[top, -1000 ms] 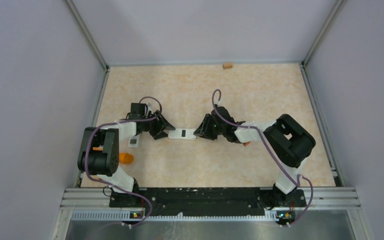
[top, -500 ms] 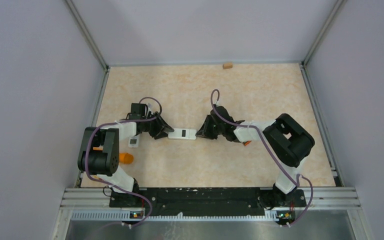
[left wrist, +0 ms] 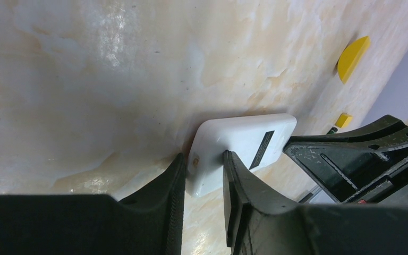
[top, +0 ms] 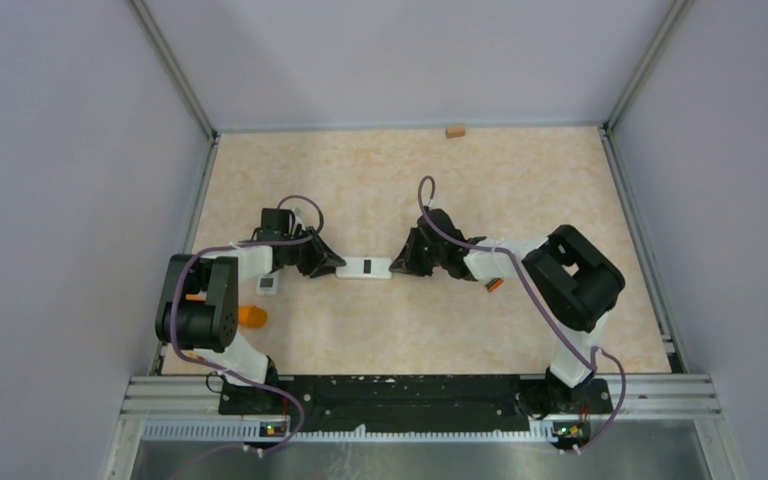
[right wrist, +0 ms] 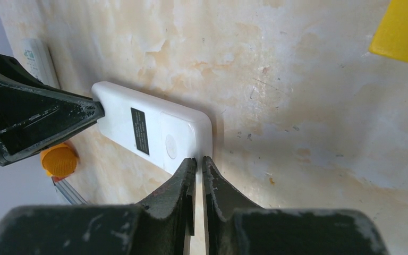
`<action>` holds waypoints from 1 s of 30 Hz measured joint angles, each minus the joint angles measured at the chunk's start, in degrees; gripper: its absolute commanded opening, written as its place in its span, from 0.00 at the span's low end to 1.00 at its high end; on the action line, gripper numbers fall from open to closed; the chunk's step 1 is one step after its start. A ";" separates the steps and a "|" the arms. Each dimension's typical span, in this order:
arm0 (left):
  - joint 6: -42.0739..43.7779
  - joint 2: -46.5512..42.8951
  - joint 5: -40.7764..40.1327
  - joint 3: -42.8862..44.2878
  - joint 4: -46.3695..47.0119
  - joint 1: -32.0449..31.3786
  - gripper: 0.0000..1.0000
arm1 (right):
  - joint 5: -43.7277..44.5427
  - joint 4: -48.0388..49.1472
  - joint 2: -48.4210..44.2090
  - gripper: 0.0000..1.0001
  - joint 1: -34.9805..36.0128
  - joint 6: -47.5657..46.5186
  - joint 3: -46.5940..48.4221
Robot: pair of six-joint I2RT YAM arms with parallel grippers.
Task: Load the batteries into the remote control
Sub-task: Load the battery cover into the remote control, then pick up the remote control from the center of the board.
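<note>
The remote control point(top: 365, 267) lies back up at mid-table, a slim white bar with a dark rectangle point(right wrist: 139, 130) near its middle. My left gripper point(left wrist: 203, 159) is closed over its left end, one finger on each side of the end face. My right gripper point(right wrist: 199, 160) is shut to a thin slit, and its tips touch the corner of the remote's right end. In the top view the two grippers point(top: 337, 268) point(top: 396, 267) face each other across the remote. One orange-and-black battery point(top: 495, 285) lies beside the right forearm.
A second white remote with buttons point(top: 267, 285) and a larger orange cylinder point(top: 252, 316) sit by the left arm. A small tan block point(top: 454, 131) lies at the far edge. Yellow blocks point(left wrist: 353, 58) point(right wrist: 401, 32) show in the wrist views. Walls and rails enclose the table.
Both grippers have closed at the remote's ends. The right forearm has shifted slightly left and uncovered more of the orange-and-black battery. The remote has stayed in place.
</note>
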 measured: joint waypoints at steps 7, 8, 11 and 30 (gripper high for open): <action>-0.02 -0.09 0.11 -0.46 0.96 0.00 0.21 | -0.44 0.22 0.44 0.09 0.09 1.20 0.31; -0.02 -0.22 -0.17 -0.46 0.92 0.00 0.24 | -0.28 0.15 0.44 0.10 0.11 1.20 0.37; -0.24 -1.11 -1.88 -0.24 -0.22 -0.31 0.44 | 1.31 -1.38 0.31 0.23 0.68 0.48 1.33; 3.30 -17.62 -21.90 14.05 -19.39 2.75 0.99 | -0.39 -8.94 -6.88 0.85 3.72 -49.92 9.55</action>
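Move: At the remote control's two ends: its middle lies about 5 cm to the left hand's right, level ahead and 1 cm lower, and about 6 cm to the right hand's left, also level ahead and 1 cm lower, its battery cover at the right end. Past the left hand, the keypad remote lies some 14 cm to its left and 1 cm back; a yellow block sits roughly 7 cm ahead and 7 cm right of the right hand. Bracing the remote between its ends at first, the right hand's nearly shut fingertips keep pressing the cover end towards the left hand. Then both let go and spread their fingers wide: the left lifts about 12 cm while drawing left and somewhat forward, its fingers swinging forward; the right rises some 7 cm, rolling about 55 degrees counter-clockwise. ##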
